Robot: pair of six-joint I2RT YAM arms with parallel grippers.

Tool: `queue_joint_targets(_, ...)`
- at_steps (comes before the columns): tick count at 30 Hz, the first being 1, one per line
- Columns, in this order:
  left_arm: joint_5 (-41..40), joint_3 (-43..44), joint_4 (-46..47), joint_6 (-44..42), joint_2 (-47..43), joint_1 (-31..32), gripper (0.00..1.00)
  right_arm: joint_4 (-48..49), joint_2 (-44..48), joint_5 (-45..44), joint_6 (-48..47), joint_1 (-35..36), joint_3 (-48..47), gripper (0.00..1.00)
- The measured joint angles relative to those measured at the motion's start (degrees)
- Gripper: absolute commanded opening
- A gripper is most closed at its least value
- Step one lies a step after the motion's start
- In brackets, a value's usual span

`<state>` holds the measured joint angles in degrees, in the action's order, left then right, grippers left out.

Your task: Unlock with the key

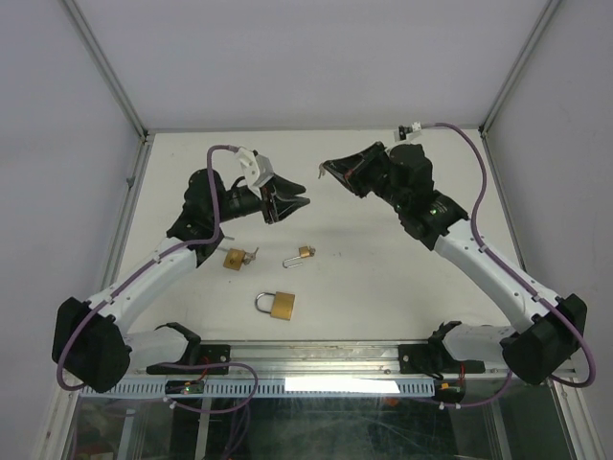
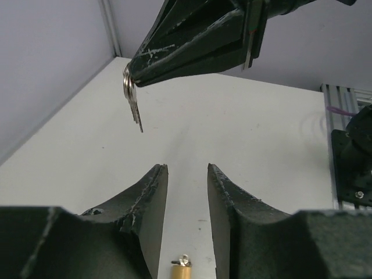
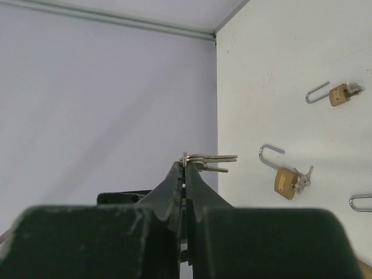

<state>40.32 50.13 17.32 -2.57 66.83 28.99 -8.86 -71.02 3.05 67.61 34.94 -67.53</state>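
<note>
My right gripper (image 1: 326,171) is shut on a ring of silver keys (image 3: 210,160), held in the air over the far middle of the table. The keys (image 2: 133,103) hang from its closed fingertips. My left gripper (image 1: 287,208) is open and holds nothing. It sits just left of and below the right gripper (image 2: 131,74), pointing at it, with a clear gap to the keys. A larger brass padlock (image 1: 279,305) with its shackle closed lies nearest the arm bases. Only a bit of the brass body of this padlock (image 3: 361,202) shows in the right wrist view.
Three small brass padlocks lie on the white table (image 1: 383,287), each with an open shackle and a key in it. One padlock (image 1: 235,259) is at the left and another is in the middle. Enclosure walls and metal posts (image 1: 110,81) border the table.
</note>
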Motion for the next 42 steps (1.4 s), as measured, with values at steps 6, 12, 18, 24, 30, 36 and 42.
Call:
queue_joint_targets(6, -4.24, 0.26, 5.66, 5.31, 5.81, 1.49, 0.31, 0.02, 0.59, -5.84, 4.63, 1.49, 0.68, 0.0)
queue_joint_targets(12, -5.75, 1.44, 11.37, 6.49, 9.16, 2.34, 0.26, 0.26, 0.59, -7.5, 6.95, 2.43, 1.05, 0.0)
queue_joint_targets(18, -5.88, 2.27, 13.86, 6.47, 11.45, 3.32, 0.18, 0.57, 0.66, -8.46, 7.54, 2.45, 2.25, 0.0)
queue_joint_targets(24, -5.9, 3.21, 14.19, 6.38, 12.72, 3.78, 0.14, 1.25, 1.01, -8.48, 8.2, 2.45, 3.39, 0.0)
queue_joint_targets(30, -5.92, 3.87, 14.05, 6.47, 13.09, 4.44, 0.09, 1.79, 1.03, -8.48, 8.66, 2.45, 3.61, 0.0)
queue_joint_targets(36, -6.03, 4.13, 14.03, 6.73, 13.44, 4.42, 0.04, 1.86, 1.33, -8.46, 8.87, 2.45, 3.61, 0.0)
queue_joint_targets(42, -7.02, 4.13, 14.03, 7.21, 13.44, 4.42, 0.0, 2.8, 1.53, -8.44, 9.05, 2.47, 3.63, 0.0)
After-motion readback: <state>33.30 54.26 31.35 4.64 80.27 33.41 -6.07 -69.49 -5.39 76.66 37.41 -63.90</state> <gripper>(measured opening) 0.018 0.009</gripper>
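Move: The keys are pinched in my shut right fingertips, hanging about 2 cm below that hand point and a centimetre ahead and to its left. From my left hand they are some 6 cm ahead, 4 cm to the right and 2 cm higher. Far below the left hand, roughly 24 cm down, lie a small open padlock, about 1 cm back and level sideways, and an open padlock with keys, some 12 cm ahead and 7 cm left. I bring my left hand in towards the hanging keys, forward first and then more to the right, about 4 cm forward and 4.5 cm right. On the way its fingers close from about a third open to shut, beside the keys on their near side and not around them. My right hand keeps its pinch almost in place, turning about 10 degrees, mostly clockwise. ##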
